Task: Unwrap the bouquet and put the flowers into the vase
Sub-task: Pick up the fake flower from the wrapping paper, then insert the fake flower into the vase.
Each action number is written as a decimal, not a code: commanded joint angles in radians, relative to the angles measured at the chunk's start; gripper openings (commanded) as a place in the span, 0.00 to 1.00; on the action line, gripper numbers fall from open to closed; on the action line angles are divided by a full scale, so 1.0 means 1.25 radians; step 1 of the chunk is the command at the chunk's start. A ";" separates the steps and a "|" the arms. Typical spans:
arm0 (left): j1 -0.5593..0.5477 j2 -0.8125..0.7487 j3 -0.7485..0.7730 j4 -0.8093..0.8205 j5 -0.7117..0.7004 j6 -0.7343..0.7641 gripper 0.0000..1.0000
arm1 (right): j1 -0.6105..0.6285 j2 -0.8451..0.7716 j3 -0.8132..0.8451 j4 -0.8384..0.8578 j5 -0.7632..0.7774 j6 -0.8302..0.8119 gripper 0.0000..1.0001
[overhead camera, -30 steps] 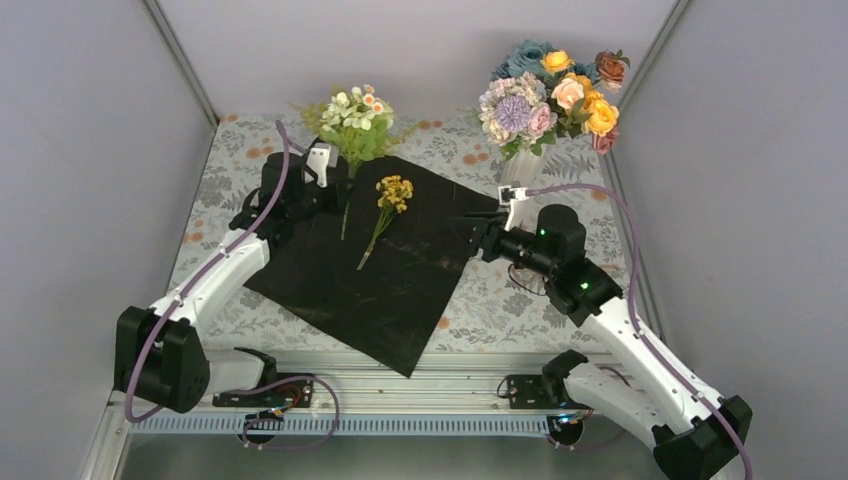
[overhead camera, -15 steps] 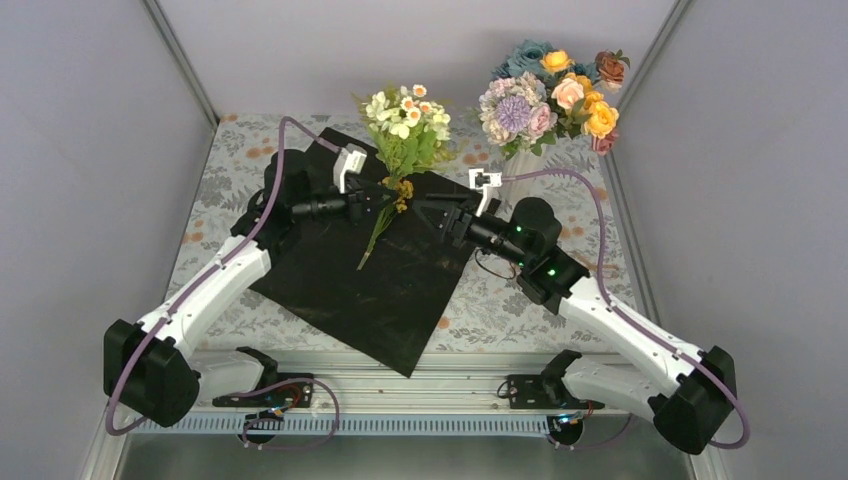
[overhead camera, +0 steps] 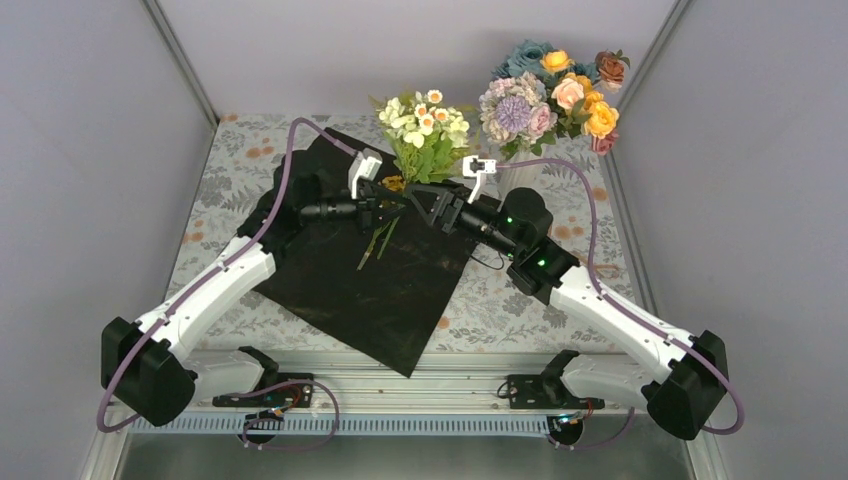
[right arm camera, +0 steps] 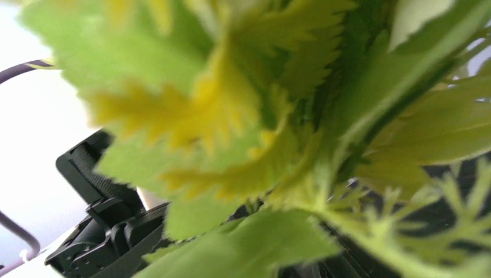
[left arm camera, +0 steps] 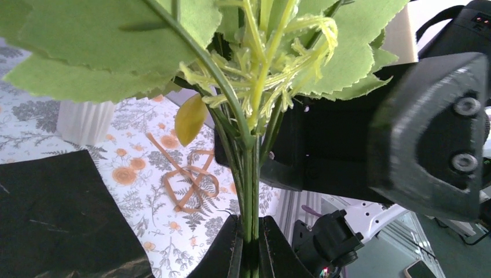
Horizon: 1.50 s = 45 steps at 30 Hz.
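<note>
My left gripper [overhead camera: 390, 206] [left arm camera: 252, 246] is shut on the green stems of a bunch of flowers [overhead camera: 425, 125] with white and orange blooms, held upright above the black sheet [overhead camera: 370, 290]. The right gripper [overhead camera: 410, 197] meets the bunch from the right, its jaws apart at the stems just above my left fingers. In the right wrist view blurred green leaves [right arm camera: 260, 145] fill the picture and hide the fingers. A yellow sprig [overhead camera: 378, 238] lies on the sheet below both grippers. The white ribbed vase [left arm camera: 84, 121] stands at the back right, full of large blooms [overhead camera: 550, 95].
A floral-print cloth [overhead camera: 520, 300] covers the table. A tan loop of band [left arm camera: 185, 176] lies on it beside the sheet. Grey walls close in the sides and back. The right arm's body [overhead camera: 540, 255] reaches across in front of the vase.
The left arm carried the white-and-orange bunch rightward and higher, from the sheet's back left toward the middle. The right gripper swung left to meet it and narrowed a little.
</note>
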State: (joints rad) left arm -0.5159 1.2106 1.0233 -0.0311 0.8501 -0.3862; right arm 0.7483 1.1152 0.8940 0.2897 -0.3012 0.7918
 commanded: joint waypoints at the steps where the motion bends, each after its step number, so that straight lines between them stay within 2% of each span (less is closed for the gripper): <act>1: -0.020 -0.004 0.030 0.025 0.037 0.026 0.03 | 0.011 -0.010 0.018 0.006 0.059 0.012 0.52; 8: -0.036 -0.002 0.036 0.009 0.040 0.049 0.02 | 0.011 -0.009 0.024 -0.018 0.080 0.018 0.46; 16: -0.046 -0.002 0.034 0.002 0.032 0.063 0.03 | 0.011 -0.011 0.019 -0.015 0.093 -0.001 0.19; 18: -0.047 0.000 0.037 -0.003 0.028 0.068 0.06 | 0.011 -0.011 0.020 -0.018 0.095 -0.008 0.10; 19: -0.047 0.001 0.039 -0.005 0.024 0.068 0.09 | 0.011 -0.012 0.020 -0.018 0.095 -0.014 0.05; 22: -0.047 0.001 0.042 -0.010 0.018 0.070 0.16 | 0.011 -0.018 0.024 -0.022 0.101 -0.040 0.04; 25: -0.047 0.000 0.048 -0.024 -0.002 0.073 0.41 | 0.011 -0.028 0.041 -0.034 0.131 -0.102 0.04; 28: -0.047 -0.004 0.058 -0.048 -0.037 0.084 0.64 | 0.011 -0.047 0.059 -0.051 0.211 -0.189 0.04; 32: -0.048 -0.009 0.071 -0.095 -0.083 0.107 0.81 | 0.011 -0.086 0.090 -0.057 0.343 -0.340 0.04; 35: -0.047 -0.017 0.077 -0.126 -0.112 0.128 0.99 | 0.011 -0.122 0.111 -0.043 0.441 -0.461 0.04; 45: -0.047 -0.043 0.089 -0.211 -0.216 0.187 1.00 | 0.009 -0.171 0.182 0.094 0.701 -0.831 0.04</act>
State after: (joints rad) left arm -0.5728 1.1862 1.1061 -0.2405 0.6426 -0.2050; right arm 0.7582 0.9157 1.0748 0.2756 0.3908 0.0093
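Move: The left gripper still holds the white-green flower upright. The right gripper's half-open fingers are about 4 cm above the left hand and level with it otherwise. From the right hand, the stems pass roughly 1 cm ahead, and the blossoms sit some 13 cm higher, 3 cm ahead and 3 cm right. The vase is about 16 cm ahead, 21 cm right and 26 cm below. The yellow flower lies some 10 cm ahead, 4 cm left and 32 cm below the left hand. Ease the right gripper about 1 cm forward and pinch the stems just above the left fingers, while the left still holds them. Only then open the left gripper wide, nearly in place. Carry the flower off with the right hand about 15 cm right and 15 cm up, swinging the wrist some 45 degrees clockwise and tipping the fingers up. ##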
